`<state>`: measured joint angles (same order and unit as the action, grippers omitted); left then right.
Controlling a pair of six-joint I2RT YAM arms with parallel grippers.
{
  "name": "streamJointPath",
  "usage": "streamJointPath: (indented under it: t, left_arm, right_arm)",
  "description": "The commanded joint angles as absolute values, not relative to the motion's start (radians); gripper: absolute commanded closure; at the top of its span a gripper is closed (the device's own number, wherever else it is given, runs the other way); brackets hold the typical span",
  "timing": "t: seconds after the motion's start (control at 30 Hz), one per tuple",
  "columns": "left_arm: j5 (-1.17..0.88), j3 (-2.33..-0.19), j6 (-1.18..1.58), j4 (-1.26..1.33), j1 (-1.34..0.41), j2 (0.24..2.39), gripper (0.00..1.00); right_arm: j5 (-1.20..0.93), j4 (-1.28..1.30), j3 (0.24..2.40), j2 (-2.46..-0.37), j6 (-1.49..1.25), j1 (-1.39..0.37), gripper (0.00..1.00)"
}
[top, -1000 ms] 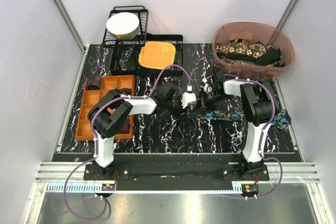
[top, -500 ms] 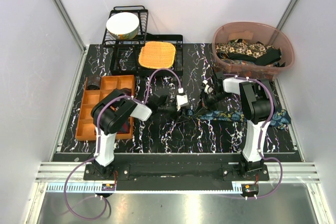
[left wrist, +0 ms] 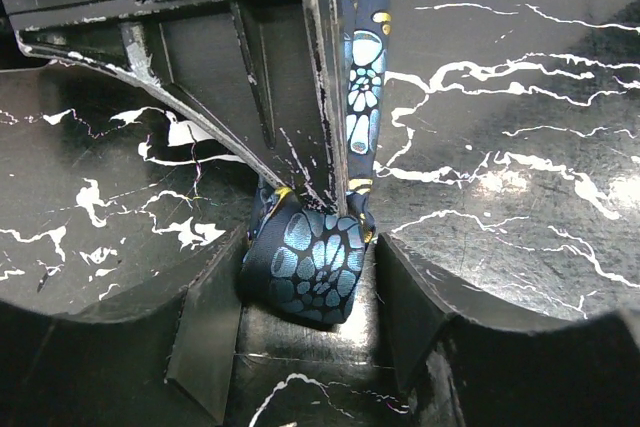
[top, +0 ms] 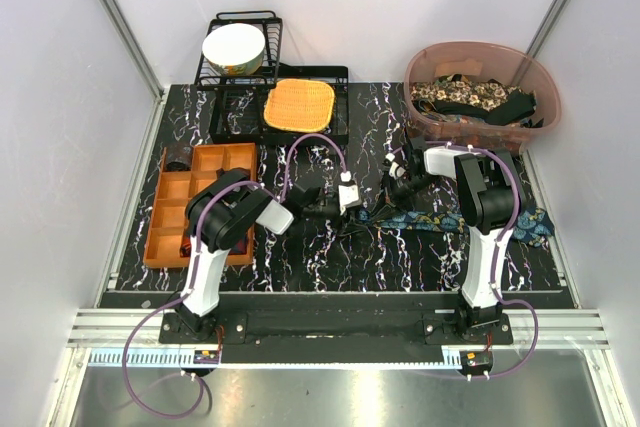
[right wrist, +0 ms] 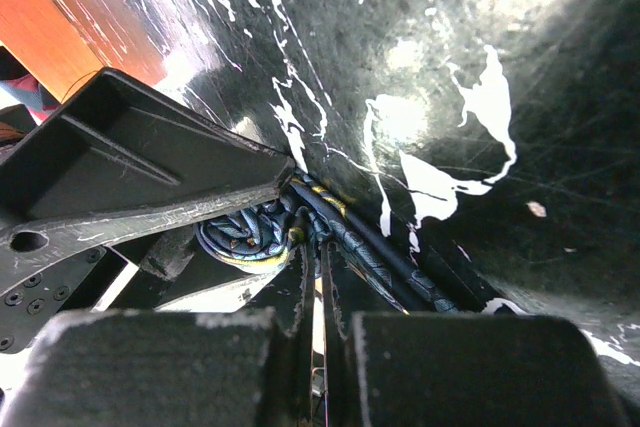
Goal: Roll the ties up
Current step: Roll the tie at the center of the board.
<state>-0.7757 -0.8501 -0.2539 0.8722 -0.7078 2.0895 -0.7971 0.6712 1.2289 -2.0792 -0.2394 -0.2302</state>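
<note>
A dark blue tie with teal and yellow print (top: pixel 450 219) lies flat across the right of the table. Its left end is wound into a small roll (left wrist: pixel 305 257), also seen as the roll (right wrist: pixel 245 237) in the right wrist view. My left gripper (left wrist: pixel 305 319) is open and low on the table, with the roll between its fingers (left wrist: pixel 205 332) and a small gap on the right side. My right gripper (right wrist: pixel 318 247) is shut, its tips against the roll beside the tie's flat strip (left wrist: pixel 362 97). From above, the left gripper (top: pixel 356 213) and right gripper (top: pixel 378 203) meet at the roll.
A brown tub (top: pixel 545 112) with several more ties stands at the back right. An orange divided tray (top: pixel 160 217) sits left. A black rack (top: pixel 232 107) at the back holds a white bowl (top: pixel 234 47) and an orange woven mat (top: pixel 298 105).
The left arm has folded back and its gripper has slid a little left and nearer, with its jaws slightly wider. The right arm has hardly moved.
</note>
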Motion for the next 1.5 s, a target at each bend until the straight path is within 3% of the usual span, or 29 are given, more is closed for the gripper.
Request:
streamJointPath:
  t: [0.0,0.13,0.17,0.3,0.37,0.5,0.6,0.63,0.77,1.47]
  left_arm:
    - [-0.807,-0.839,-0.33,0.789,-0.727,2.091,0.44]
    - [-0.811,-0.87,-0.406,0.661,-0.732,2.083,0.55]
    - [-0.805,-0.886,-0.416,0.634,-0.736,2.082,0.63]
    - [-0.764,-0.923,-0.453,0.488,-0.752,2.068,0.79]
    - [-0.744,-0.959,-0.45,0.425,-0.755,2.06,0.83]
    - [-0.66,-1.029,-0.472,0.168,-0.759,2.037,0.9]
    - [-0.599,-1.061,-0.512,0.039,-0.773,2.02,0.91]
    - [-0.582,-1.071,-0.521,0.008,-0.776,2.023,0.91]
    - [-0.503,-1.143,-0.522,-0.129,-0.787,2.048,0.91]
    - [-0.417,-1.207,-0.526,-0.272,-0.807,2.095,0.89]
  right_arm:
    - [-0.581,0.652,1.218,-2.151,-0.176,-0.235,1.0]
    - [-0.603,0.661,1.229,-2.161,-0.16,-0.235,1.0]
    - [-0.607,0.661,1.23,-2.161,-0.156,-0.236,1.0]
    - [-0.63,0.664,1.238,-2.158,-0.15,-0.238,1.0]
    - [-0.658,0.673,1.242,-2.152,-0.141,-0.238,1.0]
    - [-0.699,0.698,1.253,-2.074,-0.117,-0.236,0.83]
    - [-0.73,0.718,1.247,-1.997,-0.1,-0.227,0.68]
    - [-0.742,0.725,1.241,-1.979,-0.095,-0.224,0.58]
    - [-0.772,0.729,1.22,-1.922,-0.072,-0.212,0.45]
    - [-0.98,0.566,1.175,-1.896,-0.193,-0.204,0.46]
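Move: The roll of the tie lies right at the left hand, between its parted fingertips, only about 1 cm to the right of the hand point and at its height. From the right hand, whose shut fingertips reach in at the roll's far side, it sits about 3 cm to the left and 1 cm back. The flat tail's middle is about 18 cm to the right of the right hand, level fore and aft and 1 cm lower; the orange tray is some 34 cm left of the left hand and 3 cm farther out. The roll is pinched by the left fingers, which close part way on it at board level; the left hand then stays in place and tips its fingers some 25 to 30 degrees further down. The right fingers open wide, come free of the tie and rise about 5 cm, drifting a little to the right and then back left over the roll, the wrist tilting about 15 degrees. ##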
